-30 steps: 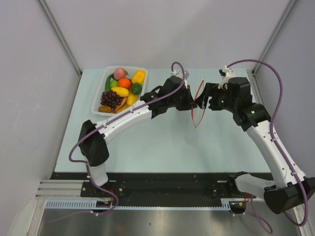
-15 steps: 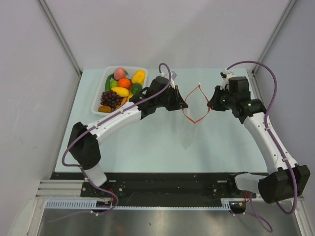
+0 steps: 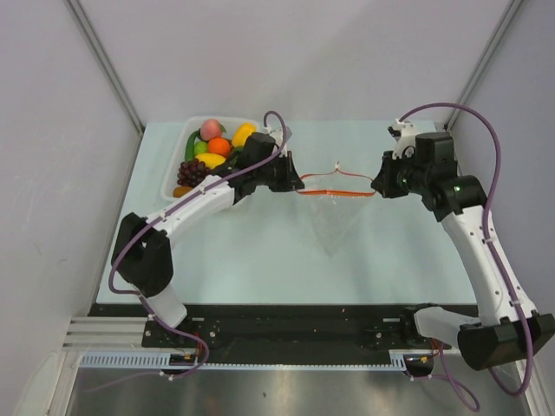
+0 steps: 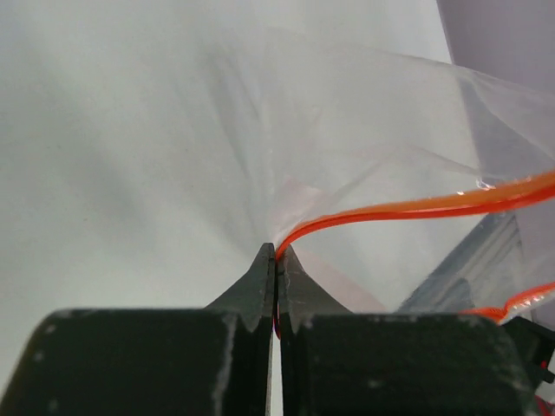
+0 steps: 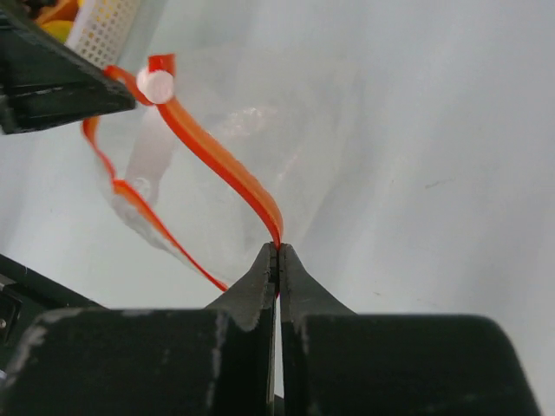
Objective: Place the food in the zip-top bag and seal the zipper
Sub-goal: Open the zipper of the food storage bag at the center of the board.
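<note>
The clear zip-top bag hangs above the table between my two arms, its body tapering down to a point. Its red-orange zipper is pulled open into a wide, flat loop at the top. My left gripper is shut on the left side of the open mouth. My right gripper is shut on the right side of the open mouth. In the right wrist view the zipper loops back towards the left gripper. The food, yellow, orange, pink, green and purple toy pieces, lies in the white tray behind the left arm.
The tray stands at the back left of the pale table, close behind my left forearm. Grey walls close in both sides and the back. A black rail runs along the near edge.
Both grippers moved apart, left going left and right going right, pulling the zipper from a narrow upright loop into a wide, flat one. The right gripper closed on the right side of the bag's mouth.
</note>
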Tool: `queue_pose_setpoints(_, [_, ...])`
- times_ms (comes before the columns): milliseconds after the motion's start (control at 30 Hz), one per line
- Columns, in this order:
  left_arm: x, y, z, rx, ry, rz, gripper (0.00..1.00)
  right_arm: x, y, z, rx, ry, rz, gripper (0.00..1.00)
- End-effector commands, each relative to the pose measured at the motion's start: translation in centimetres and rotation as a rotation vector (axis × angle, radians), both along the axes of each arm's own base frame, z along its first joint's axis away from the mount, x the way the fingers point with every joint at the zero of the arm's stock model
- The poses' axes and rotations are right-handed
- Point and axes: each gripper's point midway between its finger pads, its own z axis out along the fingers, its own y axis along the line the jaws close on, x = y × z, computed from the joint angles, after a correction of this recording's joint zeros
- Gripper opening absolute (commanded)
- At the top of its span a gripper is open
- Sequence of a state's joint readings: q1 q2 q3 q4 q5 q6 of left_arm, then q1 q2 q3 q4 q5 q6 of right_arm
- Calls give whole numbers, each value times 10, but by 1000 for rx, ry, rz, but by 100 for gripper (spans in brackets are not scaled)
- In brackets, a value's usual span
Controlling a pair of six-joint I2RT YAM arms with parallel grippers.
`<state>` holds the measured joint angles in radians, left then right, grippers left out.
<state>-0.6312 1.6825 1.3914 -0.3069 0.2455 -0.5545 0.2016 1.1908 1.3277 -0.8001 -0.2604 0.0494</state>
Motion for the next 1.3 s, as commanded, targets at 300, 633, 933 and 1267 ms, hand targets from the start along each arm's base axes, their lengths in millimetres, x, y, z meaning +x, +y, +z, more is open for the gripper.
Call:
queue_pose_setpoints(300, [6, 45, -65, 40, 57, -9, 0, 15, 36, -16, -124, -3, 154, 0])
queue_pose_setpoints(633, [12, 67, -88, 151, -7, -18, 16, 40, 78, -69, -56, 21, 284, 0])
queue_pose_setpoints(933, [35, 107, 26, 119, -278, 24, 100, 51, 96, -78, 46, 64, 277, 0])
queue_pose_setpoints(1267, [172, 241, 48, 233, -323, 357, 100, 58, 102, -79, 81, 62, 269, 0])
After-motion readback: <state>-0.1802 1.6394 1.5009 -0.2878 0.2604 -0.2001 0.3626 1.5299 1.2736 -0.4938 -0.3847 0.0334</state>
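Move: About 24 cm to the left hand's left and 16 cm ahead sits the food tray, some 14 cm lower; in it the yellow pepper is roughly 15 cm left and 24 cm ahead of this hand, the orange 21 cm left and 21 cm ahead. Each hand already pinches one side of the open bag mouth, its middle about 8 cm to the left hand's right and 8 cm to the right hand's left, about level ahead with both. Lowering its side of the bag mouth about 11 cm while shifting 6 cm left, the left hand then opens wide, lets go, and climbs away forward-left towards the food tray, fingers tipping up. The right hand keeps its pinch: after a brief rise it sinks some 13 cm, drifting left and a little forward and turning about 15 degrees counter-clockwise. ##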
